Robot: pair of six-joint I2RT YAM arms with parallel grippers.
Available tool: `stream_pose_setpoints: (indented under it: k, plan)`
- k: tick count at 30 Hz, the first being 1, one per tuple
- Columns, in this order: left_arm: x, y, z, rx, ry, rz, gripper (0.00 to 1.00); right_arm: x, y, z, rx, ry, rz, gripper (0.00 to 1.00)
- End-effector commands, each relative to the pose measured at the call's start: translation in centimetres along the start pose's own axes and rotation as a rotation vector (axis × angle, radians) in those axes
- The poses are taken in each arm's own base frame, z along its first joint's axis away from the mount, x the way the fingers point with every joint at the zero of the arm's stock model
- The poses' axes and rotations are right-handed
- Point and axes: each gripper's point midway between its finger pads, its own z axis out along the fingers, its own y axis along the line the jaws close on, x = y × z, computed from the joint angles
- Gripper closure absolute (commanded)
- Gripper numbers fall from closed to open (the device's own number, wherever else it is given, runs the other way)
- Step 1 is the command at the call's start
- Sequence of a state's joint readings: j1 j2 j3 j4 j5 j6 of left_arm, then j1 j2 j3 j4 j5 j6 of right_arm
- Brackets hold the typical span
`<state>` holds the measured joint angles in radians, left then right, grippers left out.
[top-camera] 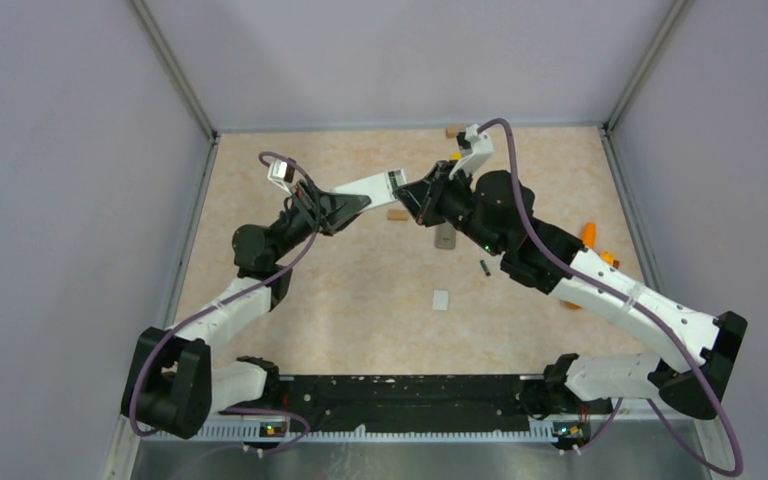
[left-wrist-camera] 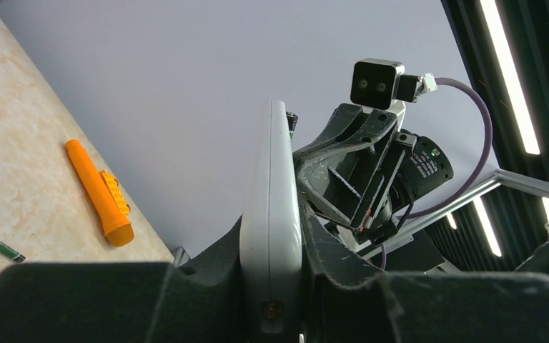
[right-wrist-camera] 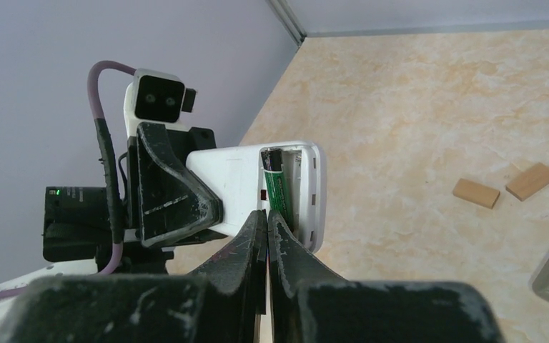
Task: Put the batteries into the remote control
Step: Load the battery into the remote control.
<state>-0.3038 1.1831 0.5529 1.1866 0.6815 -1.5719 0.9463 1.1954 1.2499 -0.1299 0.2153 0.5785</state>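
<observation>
My left gripper (left-wrist-camera: pixel 271 239) is shut on the white remote control (left-wrist-camera: pixel 270 186), holding it edge-on above the table (top-camera: pixel 360 290). In the right wrist view the remote control (right-wrist-camera: pixel 232 175) shows an open compartment with one green battery (right-wrist-camera: pixel 279 191) lying in it. The right gripper (right-wrist-camera: pixel 266 214) is shut with nothing between its fingers, its tips against the near end of that compartment. In the top view both grippers meet at mid-table, the left (top-camera: pixel 352 205) and the right (top-camera: pixel 422 200). Another battery (top-camera: pixel 484 267) lies loose on the table, and the left wrist view shows that battery (left-wrist-camera: pixel 6 249) too.
A small white cover (top-camera: pixel 441 299) lies in front of the arms. A grey remote (top-camera: pixel 445 236) sits under the right arm, with brown blocks (top-camera: pixel 397 214) (top-camera: pixel 453 130) nearby. An orange flashlight (top-camera: pixel 588 235) lies at the right. Walls enclose three sides.
</observation>
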Motion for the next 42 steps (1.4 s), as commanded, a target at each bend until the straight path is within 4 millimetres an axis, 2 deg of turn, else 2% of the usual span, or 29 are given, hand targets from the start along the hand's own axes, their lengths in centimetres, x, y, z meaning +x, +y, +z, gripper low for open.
stream_pose_setpoints:
  k: [1, 11, 16, 17, 19, 22, 23, 28, 34, 38, 42]
  plan:
    - [-0.1, -2.0, -0.1, 0.087, -0.019, 0.065, 1.00, -0.9, 0.3, -0.4, 0.008, -0.019, 0.020, 0.98]
    - [-0.3, -1.1, 0.1, 0.057, -0.027, 0.095, 1.00, -2.5, 1.2, -2.7, -0.033, -0.051, 0.068, 0.90]
    - [-0.6, -0.9, 0.1, 0.054, -0.040, 0.129, 1.00, -2.3, 1.0, -4.9, -0.049, -0.065, 0.198, 0.89]
    - [-0.6, -0.9, 0.1, 0.055, -0.041, 0.141, 1.00, -1.9, 0.7, -5.2, -0.045, -0.063, 0.237, 0.85]
    - [-0.7, -0.9, 0.2, 0.056, -0.044, 0.154, 1.00, -0.9, 0.2, -5.4, -0.037, -0.052, 0.317, 0.67]
    - [-0.7, -1.2, 0.3, 0.064, -0.039, 0.170, 1.00, 1.3, -0.6, -5.0, -0.032, -0.027, 0.434, 0.36]
    - [-0.7, -1.3, 0.4, 0.065, -0.033, 0.173, 1.00, 1.6, -0.2, -4.8, -0.065, -0.033, 0.472, 0.32]
    - [-0.2, -1.4, 0.2, 0.065, -0.007, 0.186, 1.00, 2.1, 2.0, -3.6, -0.215, -0.032, 0.616, 0.25]
    - [0.4, -1.5, 0.0, 0.054, 0.020, 0.205, 1.00, 0.6, 3.1, -2.5, -0.296, -0.079, 0.680, 0.19]
    - [0.6, -1.6, -0.1, 0.055, 0.032, 0.207, 1.00, 0.3, 2.8, -1.8, -0.288, -0.084, 0.717, 0.16]
    - [1.0, -1.8, -0.2, 0.063, 0.050, 0.212, 1.00, 0.0, 1.1, -1.1, -0.239, -0.107, 0.797, 0.13]
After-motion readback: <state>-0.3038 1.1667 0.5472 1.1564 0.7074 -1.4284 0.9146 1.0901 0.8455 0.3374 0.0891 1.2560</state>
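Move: My shut right fingertips are at the battery in the remote control's open compartment; its middle is about 1 cm ahead, 1 cm left and 1 cm above my right hand, and the remote's middle some 6 cm left, 1 cm ahead. From my left hand, gripping the remote, the battery lies roughly 2 cm ahead, 7 cm right and 3 cm up. On the table, some 35 cm below my right hand, the loose battery is about 5 cm ahead and 18 cm right, the grey remote 12 cm ahead and 10 cm right. I free my shut right fingertips from the battery and draw back from the remote, about 4 cm back and 4 cm right, opening wide. Then I swing the hand down and left beneath that line, and climb again by some 3 cm, rolling its left side up and tipping it down, around 40 degrees in all. My left hand keeps its grip on the remote, tilting it only slightly. ##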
